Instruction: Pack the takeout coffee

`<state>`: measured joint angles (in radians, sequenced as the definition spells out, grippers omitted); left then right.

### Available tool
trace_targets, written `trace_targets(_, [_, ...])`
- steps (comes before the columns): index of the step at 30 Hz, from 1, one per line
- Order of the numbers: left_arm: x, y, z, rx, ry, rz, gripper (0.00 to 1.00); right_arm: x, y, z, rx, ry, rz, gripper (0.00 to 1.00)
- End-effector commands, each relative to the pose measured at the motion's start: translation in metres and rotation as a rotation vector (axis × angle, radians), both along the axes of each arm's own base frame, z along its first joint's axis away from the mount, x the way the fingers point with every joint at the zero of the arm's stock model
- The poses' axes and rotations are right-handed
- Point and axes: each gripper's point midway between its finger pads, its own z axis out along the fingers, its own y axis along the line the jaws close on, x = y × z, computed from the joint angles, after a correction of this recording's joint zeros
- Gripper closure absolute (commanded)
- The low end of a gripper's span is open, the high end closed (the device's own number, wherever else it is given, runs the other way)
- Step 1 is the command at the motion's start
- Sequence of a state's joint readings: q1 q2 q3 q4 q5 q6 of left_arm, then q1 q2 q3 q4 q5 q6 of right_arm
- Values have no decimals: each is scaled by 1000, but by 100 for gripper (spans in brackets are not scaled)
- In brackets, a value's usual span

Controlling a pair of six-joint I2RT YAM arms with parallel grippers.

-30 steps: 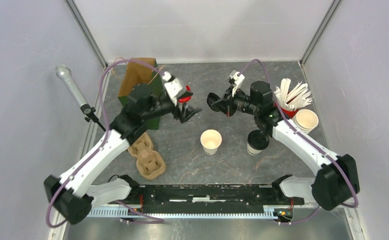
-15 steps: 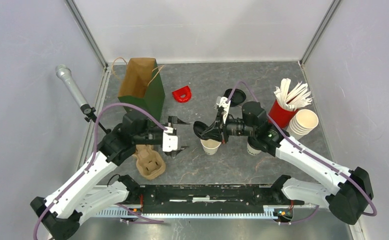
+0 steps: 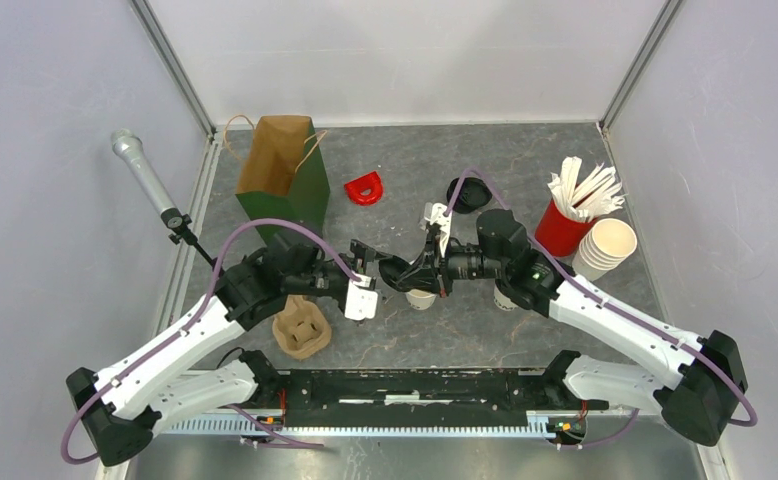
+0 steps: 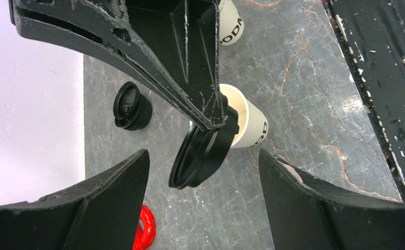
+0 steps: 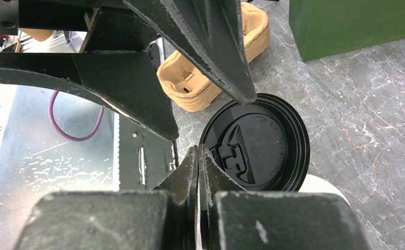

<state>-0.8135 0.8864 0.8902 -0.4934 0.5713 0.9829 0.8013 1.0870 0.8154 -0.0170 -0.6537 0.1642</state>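
Note:
An open cream paper cup stands mid-table, with no lid on it. My right gripper is shut on the rim of a round black lid, which it holds tilted just above and left of the cup's mouth. My left gripper faces the lid from the left, open, with one finger on each side of it and touching nothing. A second cream cup stands to the right, mostly hidden under the right arm. A spare black lid lies farther back.
A brown cup carrier lies front left, under the left arm. A green and brown paper bag stands back left with a red ring-shaped piece beside it. At right stand a red cup of white sticks and stacked cups.
The left arm swung from beside the bag forward to the middle, next to the open cup. The right gripper carried the black lid forward toward the cup.

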Motion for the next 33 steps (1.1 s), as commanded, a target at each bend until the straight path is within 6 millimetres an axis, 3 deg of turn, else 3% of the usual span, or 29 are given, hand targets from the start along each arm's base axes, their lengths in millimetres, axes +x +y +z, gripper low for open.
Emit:
trace_targets(1, [8,-9,9,-21,-81,-13,18,-3,4,32,68,-53,19,100])
trace_targets(16, [5,-14,-8,42,-45,-24,37,-11,4,48,117,-79,46,100])
trace_targets(25, [5,-18,5,-4,70,36,64,-7,2,51,124,-94,21,99])
trace_targets(31, [4,-20,19,-105,200,137,65,8,-8,64,130,-158,-95,77])
trace_targets(33, [2,-21,28,-168,265,167,66,16,-17,72,137,-199,-168,64])
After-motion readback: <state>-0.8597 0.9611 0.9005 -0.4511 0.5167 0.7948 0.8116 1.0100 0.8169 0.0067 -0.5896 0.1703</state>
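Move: The black lid sits in my right fingers by its edge, with its middle about 4 cm left and 2 cm forward of them. From my left hand it lies about 4 cm to the right, 3 cm below and level fore-and-aft. From my left hand, the open cup is some 8 cm right, 2 cm ahead and 15 cm below, with the lidded cup 20 cm right of it, level; the cardboard carrier is 16 cm left, 1 cm back. I sink my left hand about 2 cm and ease it just over 1 cm right around the lid, closing its wide-open fingers until they pinch the lid's two faces. My right hand keeps its edge grip, rising and drawing back slightly. Then my right fingers part and rise, about 3 cm up in all, while my left begins to lift and turn some 10 degrees. ##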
